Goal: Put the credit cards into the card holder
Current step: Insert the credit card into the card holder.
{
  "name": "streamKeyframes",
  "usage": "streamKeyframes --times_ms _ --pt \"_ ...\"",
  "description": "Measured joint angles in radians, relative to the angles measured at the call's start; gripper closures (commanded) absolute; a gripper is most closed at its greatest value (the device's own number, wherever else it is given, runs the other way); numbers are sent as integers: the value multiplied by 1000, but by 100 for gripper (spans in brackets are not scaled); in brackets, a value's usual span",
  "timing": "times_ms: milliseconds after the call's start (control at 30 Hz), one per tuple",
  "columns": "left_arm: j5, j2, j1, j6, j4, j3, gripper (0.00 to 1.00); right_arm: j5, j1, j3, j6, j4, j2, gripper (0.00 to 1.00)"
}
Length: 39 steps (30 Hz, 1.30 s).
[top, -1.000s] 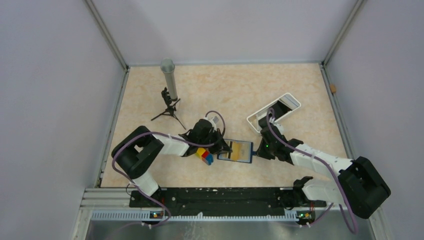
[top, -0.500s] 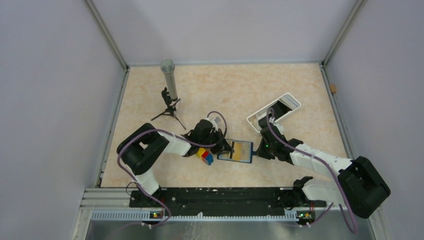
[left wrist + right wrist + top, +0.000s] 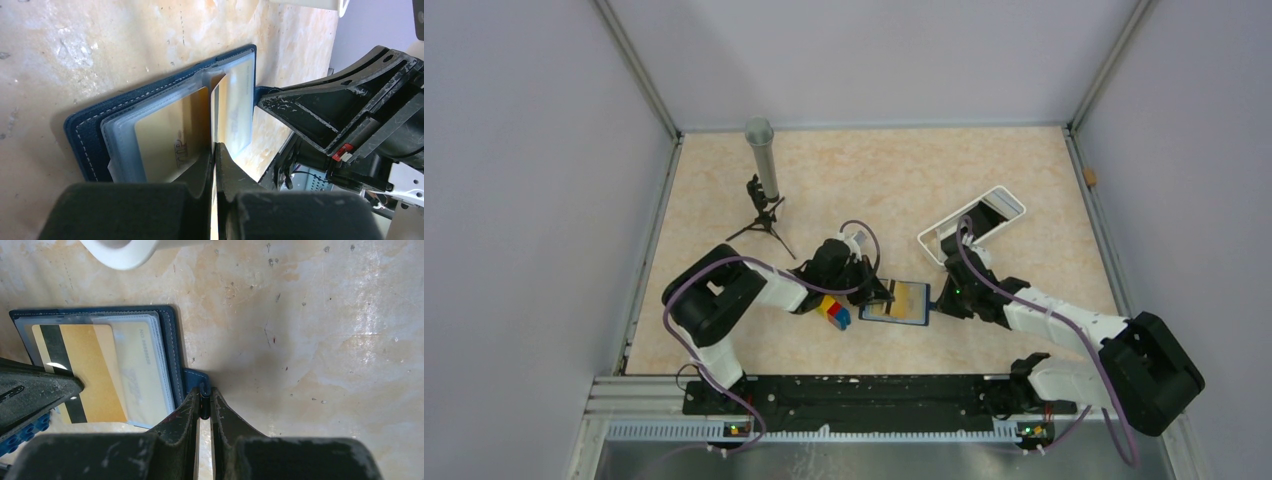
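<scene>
The navy card holder [image 3: 890, 319] lies open on the table between both arms. My left gripper [image 3: 885, 292] is shut on a yellow-gold credit card [image 3: 90, 370] with a black stripe. That card's far edge reaches into the holder's clear sleeves. In the left wrist view it shows edge-on [image 3: 214, 110] between my left gripper [image 3: 215, 148] and the card holder [image 3: 82, 131]. A paler card [image 3: 142, 367] sits inside a sleeve. My right gripper [image 3: 204, 396] is shut on the holder's small snap tab [image 3: 194, 377], at the right edge of the card holder [image 3: 173, 340]. It is also seen from above as the right gripper [image 3: 937, 301].
A white oblong tray [image 3: 998, 199] lies behind the right arm. Coloured toy bricks [image 3: 832, 312] sit just left of the holder under the left wrist. A microphone on a small tripod [image 3: 762, 165] stands at the back left. Walls enclose the table.
The left arm has crept slightly right toward the holder with the card still pinched. The right arm and the holder have not moved.
</scene>
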Motion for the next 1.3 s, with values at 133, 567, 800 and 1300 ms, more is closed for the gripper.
streamKeyframes --times_ms 133,567,800,1300 --pt "-4 9 0 2 19 0 100 0 0 0 0 7 5 100" --pt "-55 25 -32 29 -95 74 76 0 0 1 -2 10 6 100" --pt "-115 -5 -53 79 -237 132 60 3 0 1 -2 8 6 100" --pt "-219 -103 -68 178 -476 192 49 6 0 1 -2 5 3 100"
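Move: The card holder's pocket, with the credit card already partly in, has its middle about 2 cm to the left hand's right, 1 cm ahead and 1 cm below. The holder's blue tab, in the right fingers, is some 9 cm to the left hand's right and level fore-and-aft; the toy bricks stand 11 cm to its left, 3 cm back; the white tray 16 cm right, 14 cm ahead. From the right hand, that pocket is about 8 cm left and 1 cm ahead. The credit card, still pinched at a slant by the left fingers, is pushed about 1 cm to the right and slightly down into the pocket. The left fingers then open to half and let it go; the hand backs off up and left by some 2 cm, its fingers tipping steeper down by about 15 degrees. The right hand stays put, keeping its pinch on the holder's tab. ##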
